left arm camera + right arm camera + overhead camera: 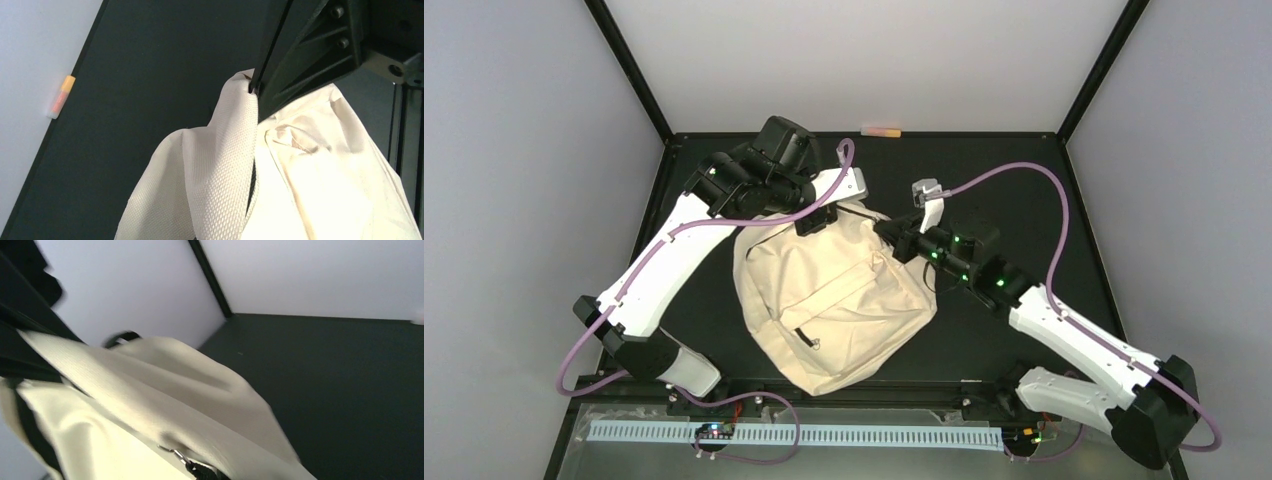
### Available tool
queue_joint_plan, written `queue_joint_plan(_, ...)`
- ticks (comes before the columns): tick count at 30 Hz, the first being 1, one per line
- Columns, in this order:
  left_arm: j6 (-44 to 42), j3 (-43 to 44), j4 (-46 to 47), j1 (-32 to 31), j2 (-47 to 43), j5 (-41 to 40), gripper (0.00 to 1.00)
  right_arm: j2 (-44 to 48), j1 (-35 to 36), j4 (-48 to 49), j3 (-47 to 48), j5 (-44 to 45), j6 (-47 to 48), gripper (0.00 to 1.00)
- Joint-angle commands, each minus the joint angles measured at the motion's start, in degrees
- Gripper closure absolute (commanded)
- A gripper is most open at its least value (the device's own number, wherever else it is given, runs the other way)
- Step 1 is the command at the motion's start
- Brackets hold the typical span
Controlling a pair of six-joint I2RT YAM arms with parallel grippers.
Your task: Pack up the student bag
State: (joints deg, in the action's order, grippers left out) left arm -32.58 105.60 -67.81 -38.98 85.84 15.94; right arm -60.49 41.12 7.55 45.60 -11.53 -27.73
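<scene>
The student bag (824, 300), a cream fabric backpack with a front zip pocket, lies mid-table with its top pointing away. My left gripper (816, 218) is shut on the bag's top edge by a raised mesh strap (849, 185). My right gripper (886, 232) is shut at the bag's top right corner. In the left wrist view the mesh fabric (225, 165) fills the jaw area, and a black lattice finger (300, 60) pinches the top of the fold. The right wrist view shows bag cloth (150, 390) and a metal zipper pull (175, 454) at the bottom edge; my own fingertips are hidden.
A small orange-and-white stick (881, 130) lies against the back wall, also seen in the left wrist view (60, 97). Black frame posts stand at the back corners. A white slotted strip (794, 435) runs along the near edge. Purple cables loop over both arms.
</scene>
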Motion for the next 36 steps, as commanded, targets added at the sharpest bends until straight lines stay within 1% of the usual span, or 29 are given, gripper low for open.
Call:
queue_joint_plan(1,-1.0,4.9,-0.5,0.4,-2.2,-2.8,0.98,2.1,-1.7,-15.7,-3.1,13.2,10.2,0.99)
queue_joint_plan(5,-1.5,7.0,-1.8,0.3,-2.2,-2.8,0.98,1.2,-3.7,-19.1,-9.0,13.2,12.0,0.99)
queue_joint_plan(8,-2.0,8.5,-2.1,0.4,-2.2,-3.5,0.98,1.4,-4.5,-18.3,-12.9,11.3,10.5,0.99)
queue_joint_plan(13,-1.8,9.7,-1.9,0.8,-2.1,-4.3,0.99,1.2,-5.2,-16.7,-16.6,8.6,8.9,0.99)
queue_joint_plan(18,0.5,11.7,-1.9,1.1,-1.9,1.4,0.98,2.2,-5.2,-13.3,-15.8,-0.5,9.6,0.99)
queue_joint_plan(20,1.6,13.6,-1.9,1.3,-1.6,2.2,0.98,1.5,-5.2,-15.1,-13.2,-1.5,10.5,0.99)
queue_joint_plan(22,3.5,17.3,-2.0,3.0,-0.9,4.5,0.98,-0.3,-5.2,-17.7,-11.4,-1.3,11.9,0.99)
queue_joint_plan(24,6.0,20.9,-1.1,5.5,-0.3,6.6,0.98,-2.9,-5.4,-18.6,-11.6,-2.1,12.3,0.99)
queue_joint_plan(26,7.8,22.4,0.4,7.7,-0.2,7.3,0.98,-5.6,-5.6,-18.6,-12.6,-4.0,11.6,0.99)
queue_joint_plan(28,8.1,22.5,0.7,9.1,-0.2,7.7,0.98,-7.2,-5.7,-17.3,-14.5,-5.1,10.0,0.99)
queue_joint_plan(31,8.1,20.3,0.8,9.4,-0.7,9.1,0.98,-6.7,-5.8,-15.9,-16.8,-5.4,8.6,0.99)
queue_joint_plan(36,7.9,18.5,1.1,9.4,-0.7,11.4,0.98,-2.9,-5.8,-20.0,-13.3,-4.9,9.9,0.99)
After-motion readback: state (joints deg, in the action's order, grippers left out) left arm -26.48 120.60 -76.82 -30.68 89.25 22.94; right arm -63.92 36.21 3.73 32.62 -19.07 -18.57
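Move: Beneath the right hand, which already pinches the bag's top edge by the main zip, the bag's lower right side lies some 16 cm down, 7 cm to the right and 2 cm back. The left-held edge is about 7 cm to this hand's left, level ahead and 3 cm higher; the pocket zip pull, 13 cm left, 14 cm back and 13 cm down. From the left hand, that lower right side lies roughly 14 cm right, 2 cm back and 19 cm below. Tugging down along the bag's right side with shut fingers, the right hand sinks about 10 cm while edging right, eases back up 3 cm and leftward, then drops sharply to some 14 cm below its start, rolling its left side down. The left hand keeps its pinch, nearly still at first, then rises about 5 cm and draws left and slightly forward. ##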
